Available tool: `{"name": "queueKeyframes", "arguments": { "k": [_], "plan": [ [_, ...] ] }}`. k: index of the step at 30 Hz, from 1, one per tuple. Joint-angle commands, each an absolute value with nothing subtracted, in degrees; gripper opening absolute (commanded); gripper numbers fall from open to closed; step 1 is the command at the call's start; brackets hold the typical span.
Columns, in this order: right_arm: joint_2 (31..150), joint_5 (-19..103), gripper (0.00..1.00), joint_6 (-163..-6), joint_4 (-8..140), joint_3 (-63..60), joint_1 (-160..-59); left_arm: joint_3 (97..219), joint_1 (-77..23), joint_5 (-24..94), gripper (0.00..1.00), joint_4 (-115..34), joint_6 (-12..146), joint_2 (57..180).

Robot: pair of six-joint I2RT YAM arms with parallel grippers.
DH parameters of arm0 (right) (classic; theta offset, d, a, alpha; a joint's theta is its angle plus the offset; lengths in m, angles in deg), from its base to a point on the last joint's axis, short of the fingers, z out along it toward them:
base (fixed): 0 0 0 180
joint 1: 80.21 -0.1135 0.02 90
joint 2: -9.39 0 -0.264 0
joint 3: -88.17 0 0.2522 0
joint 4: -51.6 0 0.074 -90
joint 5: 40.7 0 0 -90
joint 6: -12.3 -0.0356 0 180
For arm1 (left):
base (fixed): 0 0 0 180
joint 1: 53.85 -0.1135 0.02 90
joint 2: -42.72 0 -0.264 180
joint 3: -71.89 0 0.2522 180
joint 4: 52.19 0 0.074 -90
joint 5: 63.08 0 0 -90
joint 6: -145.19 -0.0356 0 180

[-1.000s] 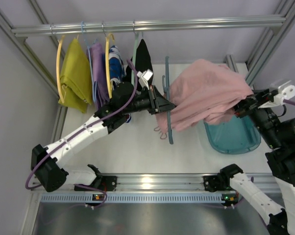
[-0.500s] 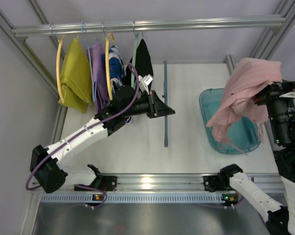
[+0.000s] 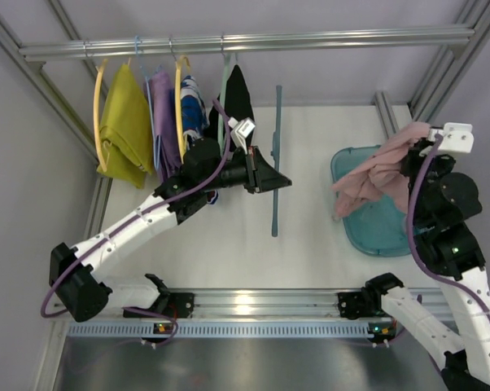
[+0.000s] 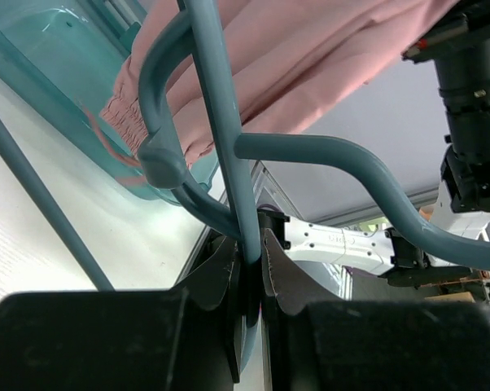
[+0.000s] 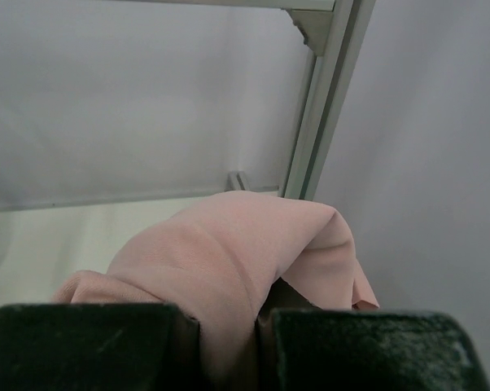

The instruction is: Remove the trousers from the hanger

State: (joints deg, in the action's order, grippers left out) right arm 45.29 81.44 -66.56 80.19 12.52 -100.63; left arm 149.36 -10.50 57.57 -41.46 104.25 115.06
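The pale pink trousers (image 3: 375,177) hang from my right gripper (image 3: 420,145) and droop over the teal tub (image 3: 383,232) at the right. My right gripper (image 5: 261,326) is shut on a fold of the trousers (image 5: 229,252). The bare grey-blue hanger (image 3: 276,163) stands mid-table, apart from the trousers. My left gripper (image 3: 277,181) is shut on the hanger's bar; in the left wrist view the jaws pinch the teal bar (image 4: 229,163), with my left gripper (image 4: 251,261) just below the hook. The trousers (image 4: 310,57) show behind it.
A metal rail (image 3: 245,41) at the back carries yellow hangers with an olive garment (image 3: 124,122), a purple garment (image 3: 164,114), a patterned one and a black garment (image 3: 238,94). A frame post (image 3: 440,65) rises at the right, near my right arm.
My right gripper pulled the trousers off the hanger to the right, then moved them over the teal tub. The hanger is now bare and stays held by my left gripper.
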Motion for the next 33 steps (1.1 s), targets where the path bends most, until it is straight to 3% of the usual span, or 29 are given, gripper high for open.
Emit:
{"name": "queueKeyframes", "arguments": {
  "k": [1,9,20,27,33],
  "plan": [
    [47.3,85.1,0.00,-66.5,67.8,13.7,-100.0,151.9,-10.7,58.4,0.00,-44.9,102.3,113.3],
    [49.1,90.8,0.00,-70.4,67.2,18.2,-97.1,153.1,-10.7,58.7,0.00,-44.9,102.0,113.5],
    [53.3,97.6,0.00,-88.3,83.4,17.2,-90.1,153.8,-10.7,58.5,0.00,-44.9,102.6,114.3],
    [61.4,93.4,0.00,-100.3,89.5,18.2,-85.7,154.3,-10.7,58.7,0.00,-44.9,102.4,114.4],
    [68.4,81.8,0.00,-101.9,82.9,23.5,-81.4,155.1,-10.7,59.6,0.00,-44.9,101.7,115.1]
  ]
}}
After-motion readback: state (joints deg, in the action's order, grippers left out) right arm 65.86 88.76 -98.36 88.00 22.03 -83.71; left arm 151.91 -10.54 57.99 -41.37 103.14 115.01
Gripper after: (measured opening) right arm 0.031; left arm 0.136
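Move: The right hand grips the pink trousers, well clear of the hanger. The teal basket they are taken to has its middle about 10 cm ahead, 4 cm to the right and some 40 cm below. The empty blue hanger is about 30 cm to the right hand's left, level with it fore and aft, 8 cm lower. From the left hand, still gripping that hanger, the basket is about 13 cm ahead, 32 cm right and 31 cm below. The right hand lowers the gripped trousers about 19 cm towards the basket, easing forward and right, tipping down. ##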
